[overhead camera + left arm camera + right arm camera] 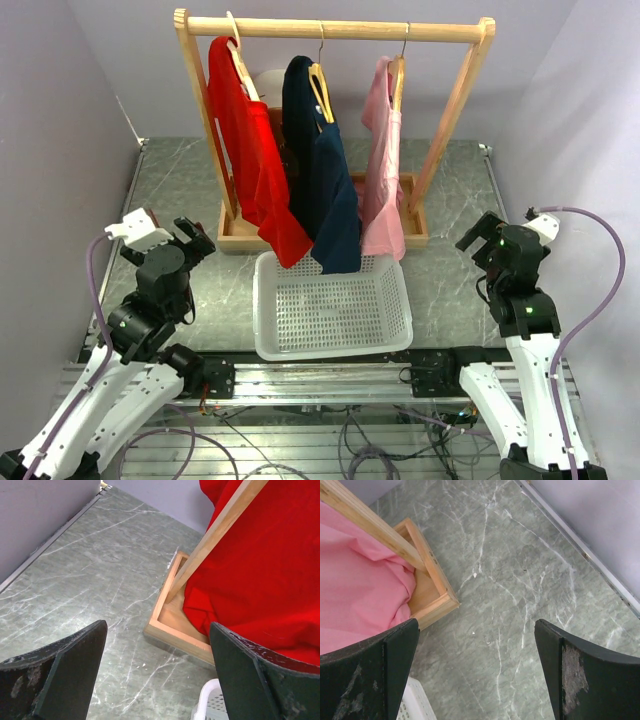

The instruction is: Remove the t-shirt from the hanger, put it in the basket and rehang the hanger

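Three t-shirts hang on wooden hangers from a wooden rack: a red one at the left, a navy one in the middle, a pink one at the right. The red shirt also shows in the left wrist view, the pink one in the right wrist view. My left gripper is open and empty, left of the rack's base. My right gripper is open and empty, right of the base. Neither touches a shirt.
A white perforated basket sits on the grey marble table in front of the rack, under the shirt hems. The rack's wooden base frame lies near both grippers, and it shows in the right wrist view. Grey walls close in left and right.
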`<state>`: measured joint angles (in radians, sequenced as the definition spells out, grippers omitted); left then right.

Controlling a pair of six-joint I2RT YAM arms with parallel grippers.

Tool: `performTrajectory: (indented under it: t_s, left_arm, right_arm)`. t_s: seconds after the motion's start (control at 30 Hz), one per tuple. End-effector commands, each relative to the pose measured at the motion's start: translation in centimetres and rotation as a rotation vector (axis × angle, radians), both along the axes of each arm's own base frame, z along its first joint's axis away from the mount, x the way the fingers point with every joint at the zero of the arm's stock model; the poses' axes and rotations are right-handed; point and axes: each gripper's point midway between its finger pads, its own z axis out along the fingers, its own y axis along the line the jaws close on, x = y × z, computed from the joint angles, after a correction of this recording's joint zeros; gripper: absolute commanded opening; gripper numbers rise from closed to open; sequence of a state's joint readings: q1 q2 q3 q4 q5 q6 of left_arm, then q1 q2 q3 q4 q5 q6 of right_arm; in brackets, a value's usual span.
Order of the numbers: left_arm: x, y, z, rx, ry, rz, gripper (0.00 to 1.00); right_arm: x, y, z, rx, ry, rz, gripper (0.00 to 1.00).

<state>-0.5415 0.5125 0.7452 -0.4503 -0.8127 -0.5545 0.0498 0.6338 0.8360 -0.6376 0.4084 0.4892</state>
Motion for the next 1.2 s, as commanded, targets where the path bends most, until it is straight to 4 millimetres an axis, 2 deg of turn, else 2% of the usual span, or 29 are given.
performTrajectory:
  t_s: [0.0,0.27,0.43,0.6,0.83,0.97,1.07,1.17]
  left_arm:
    - [-0.2,0.3,0.6,0.007,0.004,0.018,0.94]
    - [0.2,0.2,0.9,0.000,0.005,0.028,0.94]
    - [0.2,0.2,1.6,-0.024,-0.011,0.037,0.94]
    - [0.3,-0.7,4.1,-0.040,-0.062,-0.030,0.94]
    - [0.8,-1.5,6.7,-0.065,-0.077,-0.057,0.94]
    - [2.2,-3.5,9.2,-0.039,-0.094,-0.140,0.94]
    - [3.7,-5.6,12.1,-0.014,-0.120,-0.224,0.94]
    - [5.2,-7.6,15.1,0.017,-0.156,-0.293,0.94]
  right_arm:
    - [-0.4,-0.4,1.2,-0.010,-0.030,-0.020,1.00]
    - [-0.7,-0.6,0.7,-0.009,-0.016,-0.029,1.00]
    - [-0.6,-0.2,1.3,0.000,-0.051,-0.007,1.00]
    - [-0.2,2.0,2.7,0.006,-0.126,0.142,1.00]
    - [-1.0,2.3,3.3,0.003,-0.150,0.161,1.00]
    - [-1.1,2.4,3.7,0.013,-0.167,0.161,1.00]
    - [-0.9,2.1,3.3,0.026,-0.160,0.139,1.00]
    - [-0.6,3.3,3.2,0.020,-0.150,0.215,1.00]
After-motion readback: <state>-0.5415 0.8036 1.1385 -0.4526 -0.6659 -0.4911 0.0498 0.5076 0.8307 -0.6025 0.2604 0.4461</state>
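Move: Ahead and to the left hand's right hangs the red t-shirt, its middle about 18 cm forward, 11 cm to the right and roughly level with the hand. Its hanger is some 24 cm ahead, 10 cm right and 15 cm higher; the rack's left post stands about 25 cm ahead and 3 cm right. The navy shirt hangs about 15 cm to the right of the red one. From the right hand, the red t-shirt lies some 18 cm forward and 42 cm left. Rising beside the rack, the left hand dips barely a centimetre, then climbs to end about 9 cm up and, gathering speed, swings roughly 4 cm right and 3 cm forward towards the red t-shirt and its hanger, turning slightly clockwise with open fingers. The right hand, also open and empty, lifts 3 cm, shifts 2 cm left and tips its fingers up a little as they turn counter-clockwise. ##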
